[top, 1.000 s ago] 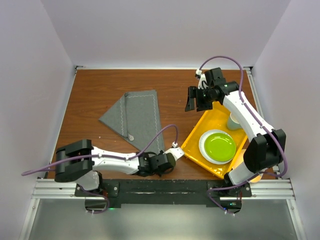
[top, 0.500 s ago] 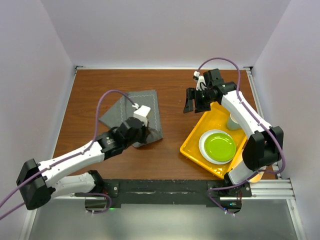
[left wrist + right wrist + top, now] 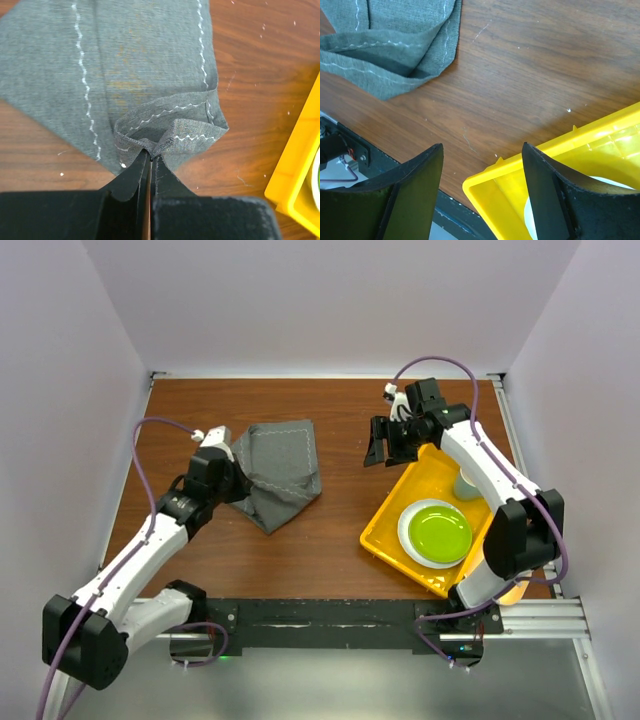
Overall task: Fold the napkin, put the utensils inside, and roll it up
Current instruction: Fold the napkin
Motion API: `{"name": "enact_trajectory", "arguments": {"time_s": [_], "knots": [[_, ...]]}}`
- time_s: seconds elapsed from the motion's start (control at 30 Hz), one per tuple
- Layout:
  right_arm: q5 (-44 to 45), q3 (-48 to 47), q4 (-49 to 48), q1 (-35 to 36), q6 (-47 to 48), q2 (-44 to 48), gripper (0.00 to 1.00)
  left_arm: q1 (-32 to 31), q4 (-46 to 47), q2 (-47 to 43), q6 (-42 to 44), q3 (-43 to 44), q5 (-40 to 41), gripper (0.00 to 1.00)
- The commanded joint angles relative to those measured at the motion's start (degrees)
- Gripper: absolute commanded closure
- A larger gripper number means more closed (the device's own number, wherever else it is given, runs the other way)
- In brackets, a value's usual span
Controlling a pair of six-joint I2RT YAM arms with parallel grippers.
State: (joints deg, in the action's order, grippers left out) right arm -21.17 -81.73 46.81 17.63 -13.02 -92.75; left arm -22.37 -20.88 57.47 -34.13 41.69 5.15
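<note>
The dark grey napkin [image 3: 280, 470] lies folded over itself on the left half of the table, its pale stitched edge doubled. My left gripper [image 3: 232, 462] is at the napkin's left edge, shut on a bunched corner of it; in the left wrist view the corner puckers right at the closed tips [image 3: 150, 156], with the napkin [image 3: 145, 75] spread beyond. The utensils are hidden. My right gripper [image 3: 385, 445] hangs open over bare wood, between the napkin and the tray. In the right wrist view it [image 3: 481, 147] holds nothing, and the napkin [image 3: 385, 45] shows at upper left.
A yellow tray [image 3: 428, 475] sits at right, holding a white plate with a green centre [image 3: 438, 532] and a pale mug [image 3: 468, 483]. The tray's corner [image 3: 600, 145] lies just below my right fingers. White walls close in the table on three sides.
My left arm swung from the near edge across the napkin to its left side, dragging a corner along. The flat triangle is now folded over and the utensil on it is covered. The right arm barely moved.
</note>
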Motion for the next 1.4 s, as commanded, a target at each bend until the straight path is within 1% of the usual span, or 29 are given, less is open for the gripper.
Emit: {"name": "enact_trajectory", "arguments": {"time_s": [0.0, 0.13, 0.33, 0.53, 0.67, 0.83, 0.9, 0.93, 1.0, 1.03, 1.1, 1.13, 1.17, 1.2, 1.37], "knots": [[-2.3, -0.1, -1.4, 0.5, 0.4, -0.5, 0.32, 3.2, -3.4, -0.4, -3.7, 4.8, -2.4, 1.00], [-2.9, -0.6, -1.3, 1.1, 0.3, -1.2, 0.32, 4.1, -6.3, -0.8, -4.5, 7.3, 0.9, 1.00], [-3.2, -1.3, -1.2, 1.9, 0.3, -2.1, 0.32, 7.2, -9.1, -1.1, -3.8, 9.0, 2.6, 1.00], [-3.5, -2.0, -0.8, 3.3, 0.3, -3.0, 0.32, 12.3, -6.2, 1.0, -1.3, 8.8, 0.2, 1.00], [-3.6, -2.9, -0.6, 4.8, 0.2, -4.5, 0.32, 16.5, -4.5, 4.5, 0.2, 9.1, -2.5, 1.00], [-3.3, -6.7, 0.1, 8.0, 0.2, -8.1, 0.32, 18.9, -2.5, 7.9, 2.5, 8.8, -3.9, 1.00], [-3.4, -8.7, -0.7, 9.1, -1.2, -10.1, 0.32, 19.0, -2.0, 8.6, 3.3, 8.8, -3.5, 1.00], [-3.8, -9.1, -3.0, 9.3, -2.3, -10.6, 0.32, 19.4, -1.4, 9.2, 3.5, 8.7, -3.7, 1.00], [-5.4, -9.7, -6.4, 9.4, -7.6, -12.6, 0.35, 19.6, -1.0, 9.9, 4.4, 8.8, -4.1, 1.00], [-5.8, -9.7, -10.9, 9.4, -9.5, -13.4, 0.36, 19.6, -0.9, 10.5, 4.6, 9.0, -4.3, 1.00], [-7.6, -9.8, -15.7, 10.3, -15.0, -16.1, 0.36, 19.6, -0.9, 11.0, 5.0, 8.9, -4.7, 1.00], [-8.4, -10.2, -20.3, 10.8, -16.9, -17.3, 0.37, 19.6, -0.5, 11.3, 5.0, 8.7, -4.9, 1.00], [-8.6, -11.3, -22.1, 11.4, -20.0, -18.4, 0.37, 19.6, -0.4, 11.6, 5.6, 8.7, -4.9, 1.00], [-9.4, -12.0, -26.0, 11.6, -21.2, -19.8, 0.36, 19.7, -0.4, 11.9, 5.8, 8.7, -4.8, 1.00], [-9.1, -19.7, -31.6, 13.3, -23.7, -29.2, 0.37, 20.3, 1.6, 13.5, 8.4, 8.6, -4.9, 1.00]]}}
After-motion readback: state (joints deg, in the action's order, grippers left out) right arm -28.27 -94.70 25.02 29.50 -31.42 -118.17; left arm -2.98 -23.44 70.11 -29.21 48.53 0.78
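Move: The left hand already grips the napkin's loose tip, some 14 cm above the table; the napkin's left corner lies about 9 cm ahead and 16 cm left of it, the right end of the crease 7 cm ahead and 16 cm right. From the open right hand, that crease end is about 10 cm left, 1 cm ahead and 15 cm down; the napkin's far right corner is 22 cm ahead and 12 cm left, the yellow tray's middle 17 cm right and 5 cm back. Keeping the napkin tip pinched, the left hand draws the flap left across the folded cloth towards its left corner, about 9 cm and half as far forward, rising first, then sinking, with a 15-degree counter-clockwise turn. The right hand, fingers open, creeps left, then swings quickly some 15 cm in all, with a little forward and down, in over the crease's right part, its left side rolling up. ##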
